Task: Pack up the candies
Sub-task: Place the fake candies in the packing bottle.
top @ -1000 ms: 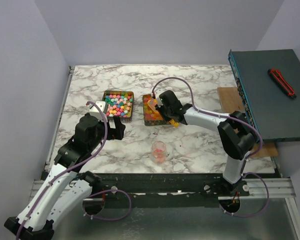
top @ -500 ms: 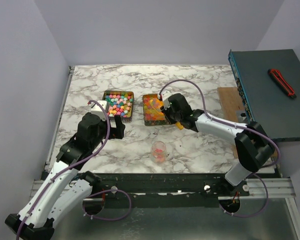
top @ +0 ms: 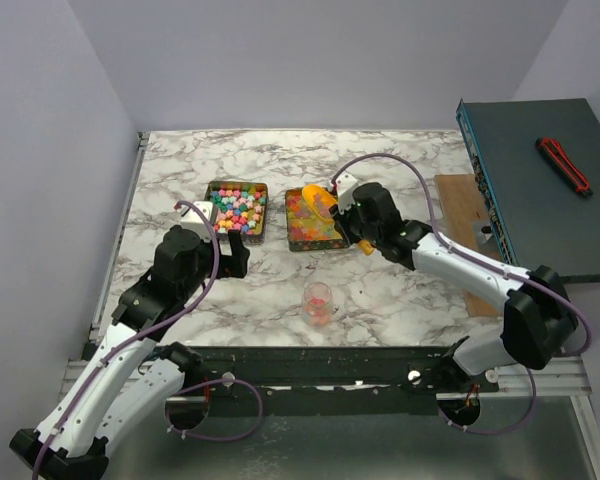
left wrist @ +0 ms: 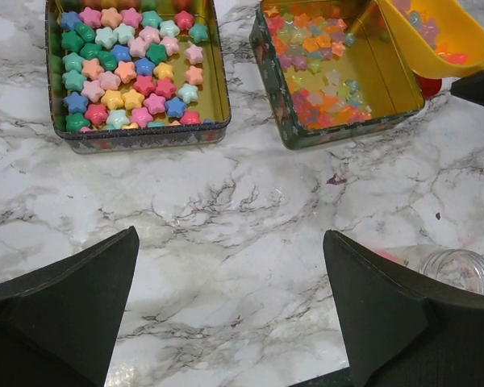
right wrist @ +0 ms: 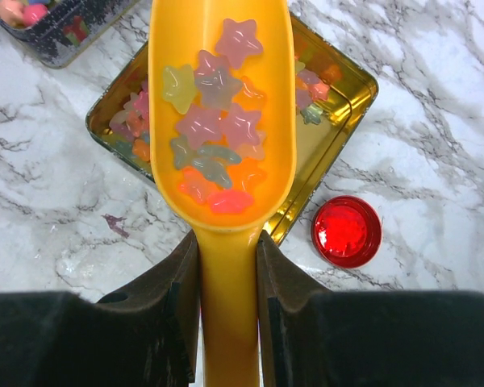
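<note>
Pastel star candies point(left wrist: 133, 68) fill the left tin point(top: 237, 208). Glossy jelly candies point(left wrist: 327, 76) lie in the right tin point(top: 308, 225). My right gripper point(right wrist: 227, 250) is shut on the handle of a yellow-orange scoop point(right wrist: 222, 121). The scoop carries several jelly candies point(right wrist: 218, 129) and hovers over the right tin. A small clear jar point(top: 319, 300) with a few candies stands near the table's front edge. My left gripper point(left wrist: 230, 242) is open over bare marble, in front of both tins and left of the jar point(left wrist: 460, 270).
A round red cap point(right wrist: 347, 230) lies on the marble beside the jelly tin's right corner. A dark raised box point(top: 550, 190) with a red-and-black cutter point(top: 563, 164) stands at the right edge, next to a wooden board point(top: 460, 195).
My right arm has swung right and drawn the scoop back out of the jelly tin, lifted and loaded with jellies. The left arm has stayed put.
</note>
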Controlling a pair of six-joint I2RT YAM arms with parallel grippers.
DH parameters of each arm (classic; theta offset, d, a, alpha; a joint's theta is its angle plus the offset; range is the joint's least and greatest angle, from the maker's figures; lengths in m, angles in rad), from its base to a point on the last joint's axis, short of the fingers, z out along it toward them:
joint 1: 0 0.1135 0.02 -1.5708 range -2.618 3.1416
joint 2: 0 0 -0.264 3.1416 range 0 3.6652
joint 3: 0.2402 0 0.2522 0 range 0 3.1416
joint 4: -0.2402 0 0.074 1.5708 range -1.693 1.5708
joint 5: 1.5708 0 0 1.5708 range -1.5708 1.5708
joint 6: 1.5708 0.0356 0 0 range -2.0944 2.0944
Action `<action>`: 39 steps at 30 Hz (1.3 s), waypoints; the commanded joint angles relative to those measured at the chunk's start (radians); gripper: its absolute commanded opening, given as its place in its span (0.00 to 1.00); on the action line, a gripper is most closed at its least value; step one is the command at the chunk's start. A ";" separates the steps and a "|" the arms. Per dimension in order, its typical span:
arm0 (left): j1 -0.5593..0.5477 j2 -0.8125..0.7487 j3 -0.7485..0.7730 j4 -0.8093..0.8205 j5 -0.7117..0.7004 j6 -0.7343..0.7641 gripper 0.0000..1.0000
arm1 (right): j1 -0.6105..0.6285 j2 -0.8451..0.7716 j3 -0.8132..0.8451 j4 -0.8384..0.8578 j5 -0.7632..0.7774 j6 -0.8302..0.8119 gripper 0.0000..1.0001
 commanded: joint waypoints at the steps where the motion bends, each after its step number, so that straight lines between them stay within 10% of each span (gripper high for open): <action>1: -0.002 -0.020 -0.013 0.004 -0.031 0.009 0.99 | -0.003 -0.092 0.027 -0.067 -0.036 -0.005 0.01; 16: -0.002 -0.045 -0.010 0.007 0.002 0.009 0.99 | 0.080 -0.316 0.092 -0.389 0.038 0.121 0.01; 39: -0.002 -0.091 -0.013 0.007 0.009 0.004 0.99 | 0.561 -0.355 0.307 -0.878 0.351 0.579 0.01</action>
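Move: My right hand holds the loaded yellow scoop. The packing bottle stands about 18 cm back towards me and 5 cm to the left of that hand, its middle some 10 cm lower. The tin of translucent candies lies about 7 cm ahead and 5 cm left, 13 cm below; the red cap is 6 cm ahead and 4 cm right, low on the table. From my left hand the bottle is some 7 cm back, 15 cm right and 17 cm down. Keeping the scoop's handle pinched, I lift my right hand clear of the translucent candy tin and sweep it back about 18 cm, rising some 11 cm on the way, until it is roughly level with the bottle. The rise leads, with a small swing to the right that I undo later, while the wrist tips the scoop down slowly by about 10 degrees. ##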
